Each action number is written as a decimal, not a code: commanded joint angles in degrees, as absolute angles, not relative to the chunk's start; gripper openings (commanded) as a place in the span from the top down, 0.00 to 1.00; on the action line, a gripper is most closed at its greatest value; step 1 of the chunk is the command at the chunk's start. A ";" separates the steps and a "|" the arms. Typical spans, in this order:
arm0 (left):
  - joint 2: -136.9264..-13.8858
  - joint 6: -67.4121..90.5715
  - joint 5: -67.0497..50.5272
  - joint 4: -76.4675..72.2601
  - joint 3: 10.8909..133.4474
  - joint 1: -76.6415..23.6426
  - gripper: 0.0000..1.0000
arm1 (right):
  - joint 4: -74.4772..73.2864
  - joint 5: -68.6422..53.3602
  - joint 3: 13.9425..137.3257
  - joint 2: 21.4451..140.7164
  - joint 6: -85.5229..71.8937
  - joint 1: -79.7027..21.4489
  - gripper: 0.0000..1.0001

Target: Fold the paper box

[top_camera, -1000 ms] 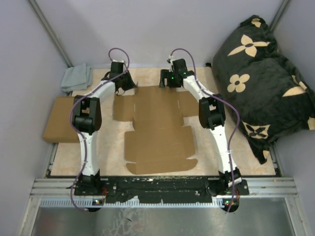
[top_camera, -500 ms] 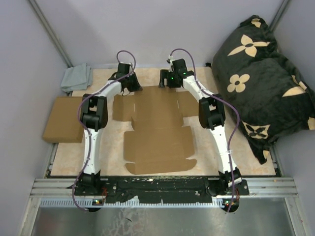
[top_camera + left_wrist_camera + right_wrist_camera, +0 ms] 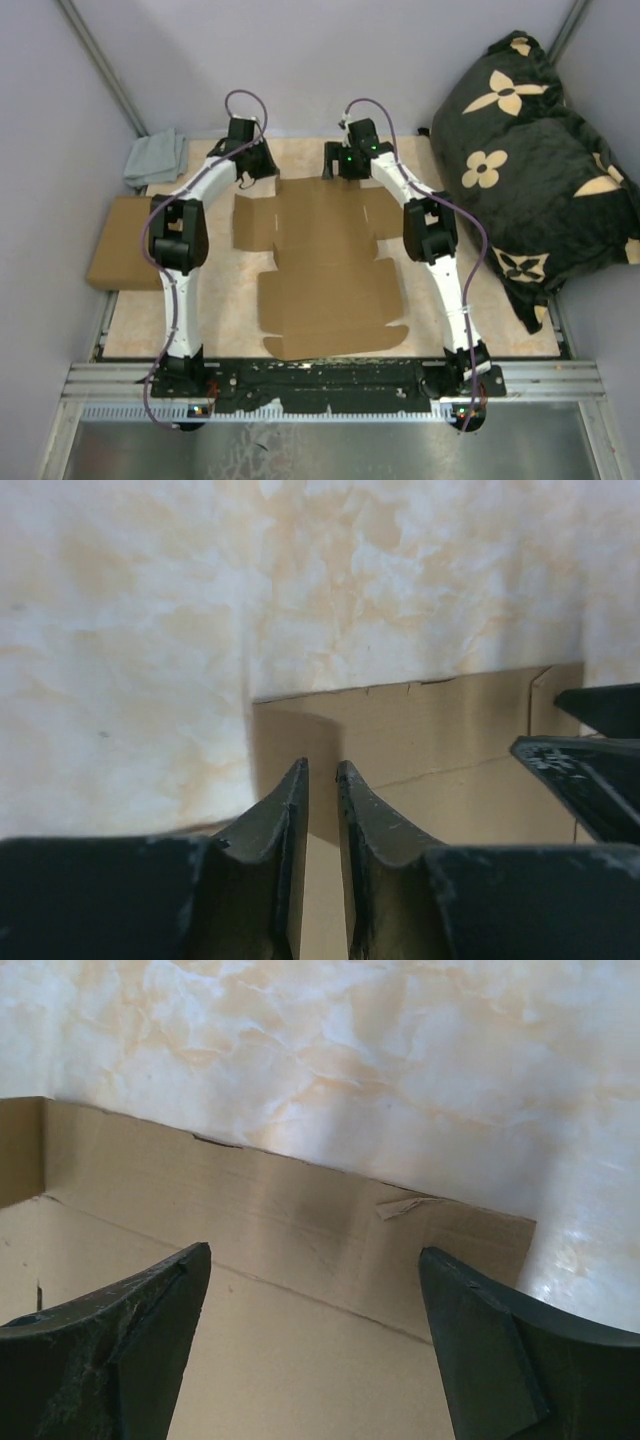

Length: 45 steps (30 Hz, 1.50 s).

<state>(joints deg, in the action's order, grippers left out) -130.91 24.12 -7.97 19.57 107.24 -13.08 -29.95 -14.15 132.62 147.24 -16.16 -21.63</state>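
The paper box (image 3: pixel 325 265) is a flat brown die-cut sheet with flaps and creases, lying on the marbled table between the arms. My left gripper (image 3: pixel 262 166) hovers at the sheet's far left corner. In the left wrist view its gripper (image 3: pixel 321 770) shows a narrow gap, nothing in it, with the sheet's far edge (image 3: pixel 420 725) just beyond. My right gripper (image 3: pixel 336 164) is at the far edge too. In the right wrist view that gripper (image 3: pixel 315 1252) stands wide open over the creased far flap (image 3: pixel 290 1220), holding nothing.
A plain brown cardboard box (image 3: pixel 125 255) sits at the table's left edge, with a grey cloth (image 3: pixel 155 158) behind it. A black flower-print pillow (image 3: pixel 540 160) fills the right side. The right fingers (image 3: pixel 590 750) show at the right of the left wrist view.
The left arm swung inward over the sheet, then back to the far left corner. Its jaws have parted slightly. The sheet has shifted a little to the right and nearer.
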 commanded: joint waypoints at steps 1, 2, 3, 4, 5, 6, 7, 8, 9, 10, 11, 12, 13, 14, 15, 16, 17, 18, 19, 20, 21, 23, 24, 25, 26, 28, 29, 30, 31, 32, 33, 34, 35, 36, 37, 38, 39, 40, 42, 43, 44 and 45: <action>-121.73 21.73 -2.78 21.11 107.30 -12.06 0.75 | -36.17 -5.89 135.25 140.45 -14.51 -21.51 0.12; -120.21 21.46 -1.93 20.80 106.42 -11.98 0.75 | -36.47 -4.15 134.84 139.29 -13.71 -21.45 0.11; -118.50 21.26 -1.14 20.19 105.30 -11.96 0.75 | -36.88 -2.36 134.54 138.34 -12.91 -21.45 0.11; -116.83 21.11 -0.54 19.73 103.96 -11.91 0.75 | -37.38 -1.27 134.40 137.65 -12.13 -21.38 0.11; -115.48 21.00 -0.03 19.40 102.75 -11.95 0.75 | -38.13 -0.29 134.57 137.28 -11.34 -21.36 0.11; -114.16 20.88 0.29 19.20 101.46 -11.95 0.74 | -39.19 0.51 135.10 137.11 -10.69 -21.29 0.11; -113.20 20.79 0.54 19.17 100.56 -11.95 0.74 | -40.42 1.36 136.05 137.18 -10.10 -21.27 0.11; -112.32 20.83 0.79 19.35 99.79 -11.95 0.74 | -42.12 2.16 137.20 137.38 -9.65 -21.27 0.11; -111.50 20.84 0.93 19.44 98.97 -11.95 0.75 | -43.46 2.65 138.22 137.52 -9.30 -21.29 0.11; -110.86 20.83 0.94 19.36 98.12 -11.95 0.75 | -44.88 3.17 138.93 137.50 -8.97 -21.32 0.11; -110.24 20.84 0.89 19.34 97.15 -11.95 0.75 | -45.79 3.58 139.41 137.48 -8.78 -21.34 0.11; -109.65 20.85 0.90 19.26 96.24 -11.95 0.75 | -46.33 3.99 139.63 137.47 -8.38 -21.30 0.11; -109.04 20.83 0.89 19.19 95.46 -11.95 0.75 | -46.74 4.44 139.58 137.39 -8.13 -21.27 0.11; -108.73 20.81 0.92 19.24 94.80 -11.95 0.75 | -47.16 4.96 139.64 137.44 -7.86 -21.27 0.11; -108.41 20.82 0.84 19.25 94.24 -11.93 0.75 | -47.46 5.70 139.70 137.66 -7.68 -21.27 0.11; -108.23 20.63 0.80 19.29 93.76 -11.95 0.75 | -47.77 6.27 139.93 137.85 -7.42 -21.27 0.11; -108.06 20.54 0.75 19.37 93.38 -11.95 0.75 | -48.11 6.28 140.19 138.23 -7.19 -21.27 0.11; -107.86 20.42 0.66 19.48 93.09 -11.95 0.75 | -48.42 6.11 140.52 138.63 -6.88 -21.27 0.11; -107.76 20.22 0.62 19.58 92.75 -11.95 0.75 | -48.76 5.91 140.84 139.01 -6.72 -21.27 0.11; -107.69 20.13 0.59 19.72 92.49 -11.95 0.75 | -49.00 5.64 141.28 139.50 -6.60 -21.27 0.11; -107.67 19.91 0.56 19.95 92.34 -11.95 0.75 | -49.17 5.32 141.72 139.98 -6.48 -21.27 0.12; -107.58 19.49 0.59 20.43 92.22 -11.93 0.75 | -49.50 5.35 142.80 140.95 -6.48 -21.27 0.14; -107.45 19.36 0.54 20.59 92.20 -11.95 0.75 | -49.63 5.39 143.34 141.44 -6.46 -21.27 0.15; -107.48 19.14 0.50 20.83 92.20 -11.95 0.75 | -49.65 5.26 143.81 141.87 -6.39 -21.27 0.16; -107.49 18.92 0.39 21.02 92.19 -11.95 0.75 | -49.59 4.99 144.18 142.26 -6.31 -21.27 0.18; -107.41 18.52 0.36 21.53 92.28 -11.95 0.76 | -49.75 4.61 145.03 143.22 -6.13 -21.27 0.24; -107.28 18.39 0.35 21.73 92.22 -11.95 0.76 | -50.09 4.70 145.64 143.72 -6.15 -21.27 0.27; -107.12 18.31 0.37 21.85 92.06 -11.95 0.76 | -50.32 4.73 146.14 144.26 -6.15 -21.27 0.30; -106.99 18.22 0.23 22.00 91.92 -11.95 0.76 | -50.54 4.72 146.38 144.79 -6.01 -21.27 0.31; -106.85 18.08 0.12 22.05 91.79 -11.95 0.76 | -50.56 4.58 146.47 145.12 -5.86 -21.27 0.32; -106.73 17.96 0.01 22.18 91.70 -11.95 0.76 | -50.58 4.63 146.36 145.35 -5.73 -21.27 0.33; -106.57 17.79 -0.04 22.27 91.67 -11.95 0.76 | -50.53 4.72 146.36 145.77 -5.65 -21.27 0.33; -106.51 17.66 -0.08 22.38 91.62 -11.95 0.76 | -50.57 5.02 146.38 146.11 -5.63 -21.26 0.34; -106.46 17.48 -0.20 22.53 91.59 -11.95 0.76 | -50.68 5.42 146.37 146.35 -5.63 -21.27 0.34; -106.42 17.45 -0.26 22.62 91.52 -11.95 0.76 | -50.79 5.69 146.30 146.56 -5.70 -21.27 0.35; -106.37 17.39 -0.26 22.67 91.31 -11.95 0.76 | -50.80 5.90 146.26 146.86 -5.71 -21.27 0.36; -106.26 17.37 -0.33 22.63 91.12 -11.95 0.76 | -50.79 5.97 146.27 147.19 -5.71 -21.27 0.37; -106.24 17.35 -0.35 22.67 90.85 -11.95 0.76 | -50.87 6.04 146.26 147.52 -5.78 -21.27 0.38; -106.06 17.34 -0.46 22.68 90.44 -11.95 0.76 | -51.00 6.45 146.25 148.30 -5.89 -21.27 0.43; -106.02 17.38 -0.56 22.68 90.23 -11.95 0.76 | -51.06 6.94 146.25 148.60 -6.04 -21.27 0.45; -105.88 17.39 -0.65 22.61 89.98 -11.95 0.77 | -50.99 7.45 146.20 148.84 -6.08 -21.27 0.48; -105.76 17.40 -0.78 22.51 89.73 -11.98 0.77 | -50.86 7.81 146.24 149.16 -6.11 -21.27 0.51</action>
<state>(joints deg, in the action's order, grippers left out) -108.75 18.11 -0.05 22.44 90.80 -11.88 -50.63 5.61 143.68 148.33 -7.01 -21.26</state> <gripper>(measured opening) 0.236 0.542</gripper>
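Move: From my right hand, the folded-in right corner tab lies about 6 cm to the right, 1 cm nearer and 3 cm lower. The left corner tab is some 15 cm to this hand's left, level fore and aft; the right side flap sits about 14 cm right and 9 cm nearer. My left hand has the left corner tab about 4 cm below it, 1 cm to its right; the right corner tab is roughly 20 cm right, 1 cm nearer. I lift my right hand clear of the folded-in tab, carry it about 8 cm to the right while rolling its left side down some 20 degrees, then lower it so the fingers straddle the tab, narrowing but not shut. Meanwhile my left hand leaves the left corner tab: sharply up, then partly down again while drawing back and left, fingers staying slightly open. ##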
